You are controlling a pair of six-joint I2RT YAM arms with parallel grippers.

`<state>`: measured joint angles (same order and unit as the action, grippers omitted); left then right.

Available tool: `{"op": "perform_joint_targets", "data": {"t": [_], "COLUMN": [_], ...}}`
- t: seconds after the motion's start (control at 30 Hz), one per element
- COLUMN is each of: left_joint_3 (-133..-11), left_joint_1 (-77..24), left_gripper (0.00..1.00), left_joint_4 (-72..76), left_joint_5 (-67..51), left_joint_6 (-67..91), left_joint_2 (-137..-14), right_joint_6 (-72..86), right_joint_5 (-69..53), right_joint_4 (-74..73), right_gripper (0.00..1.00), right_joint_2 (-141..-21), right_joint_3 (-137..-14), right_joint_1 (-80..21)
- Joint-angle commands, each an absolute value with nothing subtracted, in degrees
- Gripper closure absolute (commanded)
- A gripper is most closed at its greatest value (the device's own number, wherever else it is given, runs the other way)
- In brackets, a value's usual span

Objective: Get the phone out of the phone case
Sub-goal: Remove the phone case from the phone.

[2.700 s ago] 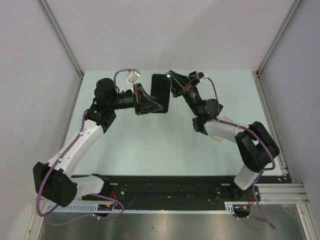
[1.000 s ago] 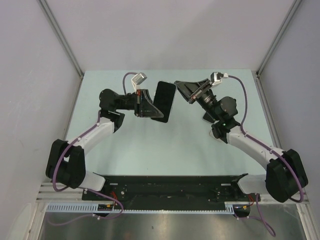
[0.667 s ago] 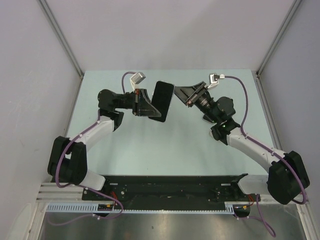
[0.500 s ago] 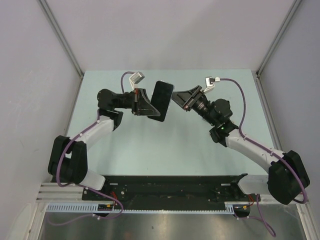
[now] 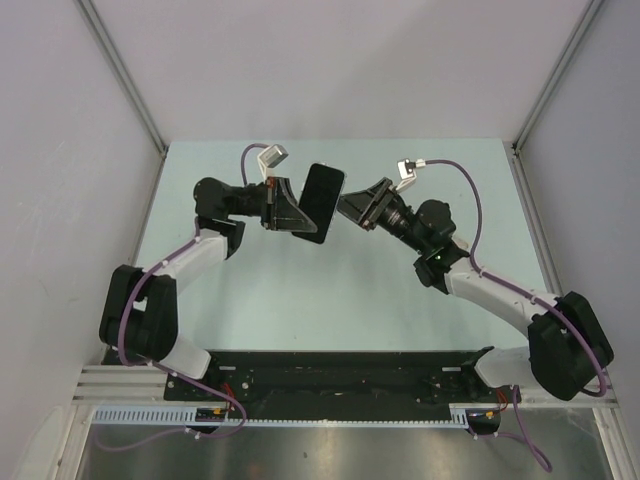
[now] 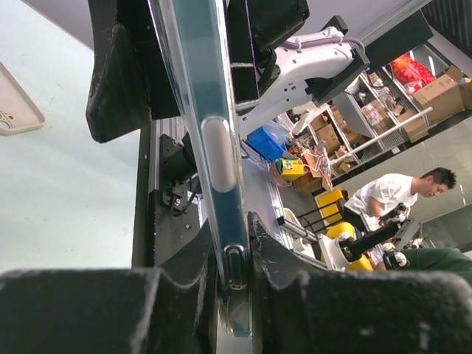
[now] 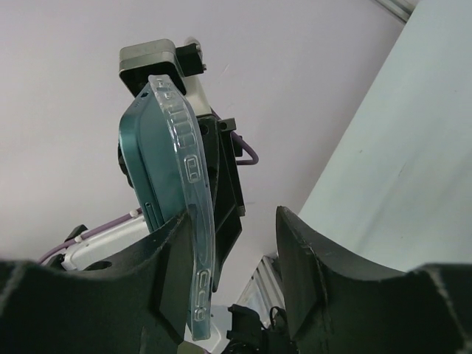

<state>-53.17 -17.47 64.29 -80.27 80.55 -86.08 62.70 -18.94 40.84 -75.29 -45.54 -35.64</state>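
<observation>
The phone hangs above the table, dark and tilted, still in its clear case. My left gripper is shut on its lower end; in the left wrist view the fingers clamp the case-wrapped edge around the port. My right gripper is open at the phone's right edge. In the right wrist view the teal phone body and the bowed clear case lie against the left finger. A wide gap separates them from the other finger, the right gripper gripping nothing.
The pale green table lies below both arms, walled by white panels on three sides. A pale flat object rests on the table in the left wrist view. The black base rail runs along the near edge.
My right gripper has opened and moved down by the phone's edge. The left gripper has kept its hold, with the phone shifting only slightly.
</observation>
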Motion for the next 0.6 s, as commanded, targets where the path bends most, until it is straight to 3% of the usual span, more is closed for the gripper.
{"op": "perform_joint_targets", "data": {"t": [0.0, 0.17, 0.4, 0.5, 0.53, 0.57], "left_joint_3": [-57.5, -56.7, -57.5, -57.5, -57.4, -57.4], "left_joint_1": [-18.4, -18.5, -18.5, -18.5, -18.5, -18.5], "left_gripper": [1.0, 1.0, 1.0, 1.0, 1.0, 1.0], "left_joint_4": [76.6, 77.4, 77.2, 77.2, 77.2, 77.1], "left_joint_5": [-64.7, -64.5, -65.2, -65.6, -65.9, -65.9], "left_joint_6": [80.1, 81.3, 82.0, 82.2, 82.3, 82.3], "left_joint_2": [-85.2, -86.2, -87.3, -87.5, -87.5, -87.6], "right_joint_6": [60.6, 62.8, 58.7, 58.5, 57.8, 56.6], "right_joint_5": [-31.7, -28.8, -24.0, -23.2, -22.3, -21.9], "right_joint_4": [32.3, 37.1, 28.3, 26.9, 26.0, 25.2], "right_gripper": [0.5, 0.5, 0.53, 0.74, 0.93, 1.0], "right_joint_2": [-81.2, -85.9, -89.0, -88.5, -88.1, -87.5], "right_joint_3": [-42.2, -45.2, -52.8, -52.8, -52.8, -52.7], "right_joint_1": [-42.3, -44.9, -49.1, -49.0, -49.0, -48.8]}}
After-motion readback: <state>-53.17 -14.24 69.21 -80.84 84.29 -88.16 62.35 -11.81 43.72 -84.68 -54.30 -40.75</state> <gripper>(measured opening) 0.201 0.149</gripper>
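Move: Roughly 6 cm to the left and 2 cm ahead of the right hand, about level with it, hangs the middle of the clear phone case; the phone still sits in it, its middle some 7 cm left and 2 cm ahead. The left gripper's fingertips, holding the lower end, are about 8 cm left, 3 cm back and a little lower. From the left hand the case's middle is some 4 cm ahead, 2 cm right and 3 cm up. Reaching about 4 cm left and some 2 cm forward into the case's right-hand edge, the half-open right hand dips slightly, rises about 2 cm, and closes late, pinching that clear edge between its fingertips. The left hand keeps its grip on the lower end and shifts about 2 cm forward and to the left. ##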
